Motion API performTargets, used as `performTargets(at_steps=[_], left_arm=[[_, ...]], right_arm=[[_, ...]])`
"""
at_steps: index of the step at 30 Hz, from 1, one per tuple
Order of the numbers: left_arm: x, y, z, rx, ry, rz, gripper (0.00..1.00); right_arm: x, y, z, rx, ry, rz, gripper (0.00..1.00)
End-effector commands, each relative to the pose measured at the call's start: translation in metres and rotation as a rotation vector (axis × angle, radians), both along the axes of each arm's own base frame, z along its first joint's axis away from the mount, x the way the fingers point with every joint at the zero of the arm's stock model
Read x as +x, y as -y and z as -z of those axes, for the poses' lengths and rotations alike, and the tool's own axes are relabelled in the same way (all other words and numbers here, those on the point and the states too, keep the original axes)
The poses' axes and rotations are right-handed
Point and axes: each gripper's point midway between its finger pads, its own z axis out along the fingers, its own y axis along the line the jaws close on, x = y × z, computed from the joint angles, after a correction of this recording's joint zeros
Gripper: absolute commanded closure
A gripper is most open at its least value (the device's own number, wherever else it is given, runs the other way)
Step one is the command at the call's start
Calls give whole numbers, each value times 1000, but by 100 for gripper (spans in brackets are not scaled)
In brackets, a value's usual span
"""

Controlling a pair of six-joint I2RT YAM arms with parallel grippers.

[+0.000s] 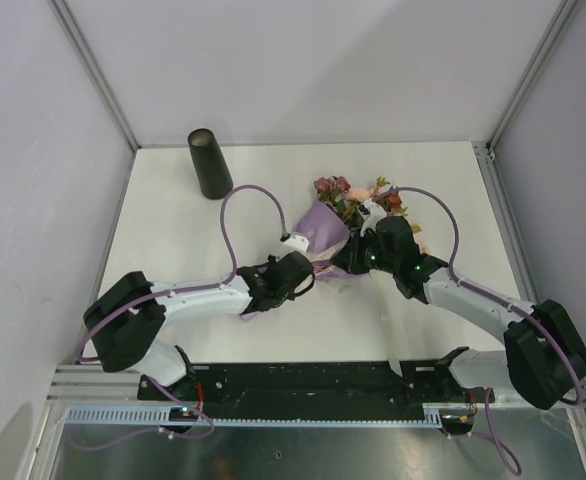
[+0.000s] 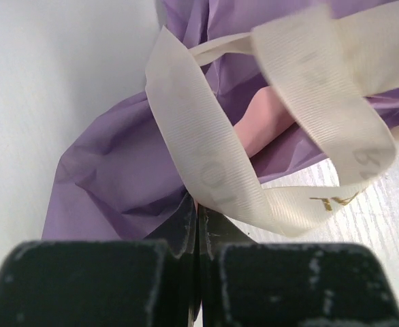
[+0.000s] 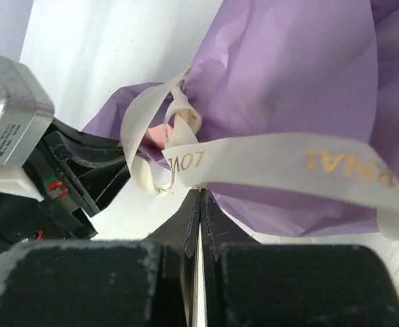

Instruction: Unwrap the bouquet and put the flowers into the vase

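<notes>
The bouquet lies mid-table, its flowers pointing away from me, in lilac paper tied with a cream ribbon. The black vase stands upright at the far left, apart from both arms. My left gripper is at the bouquet's stem end. In the left wrist view that left gripper is shut, with its tips pinched on the wrapping just under a ribbon loop. From the other side my right gripper meets it. In the right wrist view the right gripper is shut on the ribbon.
Both arms reach inward and nearly touch over the bouquet's stem end, and the left arm's gripper body shows close by in the right wrist view. A purple cable arcs above the left arm. The table's white walls stand at the back and sides.
</notes>
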Motion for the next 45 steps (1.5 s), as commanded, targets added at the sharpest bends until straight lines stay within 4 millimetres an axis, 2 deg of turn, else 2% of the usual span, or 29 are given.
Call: performTargets(at_steps=[1,3,8,15,25,31,34,39,45], left_arm=[[-2,-14,7,27,-18,-53,100],[-2,-16,9,32,-19,-58,100],[-3,-20,11,36,-25,-76,100],[-2,-22,11,41,-33,-100,100],[1,-31,10,34,-50,-156,100],[1,-37,13,28,-56,-193,100],[0,-36,15,18,-67,-210,100],[-1,-33,20,9,-88,-226,100],[2,-37,20,18,-94,-268,100]], right_arm=[[5,2,-29,39,95,31,100],[11,14,-41,39,123,95,100],[30,61,-65,32,179,271,100],[40,106,-70,22,168,402,100],[55,177,-140,61,284,648,100],[60,204,-167,65,334,741,100],[65,225,-180,53,367,825,100],[73,248,-218,77,436,889,100],[84,261,-260,81,536,910,100]])
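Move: The left gripper, shut on the wrapper, has the ribbon wrap about 4 cm ahead, 4 cm to its right and 2 cm lower. The right gripper already pinches the ribbon; from it the wrap is some 5 cm ahead, 4 cm left and 8 cm down. From the right gripper the flower heads lie about 15 cm ahead, 9 cm right and 9 cm below, and the loose ribbon tail some 8 cm back, 11 cm right and 12 cm below. Keep the right gripper shut on the ribbon and haul it away from the wrap to the right, some 25 cm, climbing about 20 cm and easing forward, swinging the wrist about 50 degrees clockwise. Hold the wrapper pinched with the left gripper, letting it drift a couple of centimetres left and down. ##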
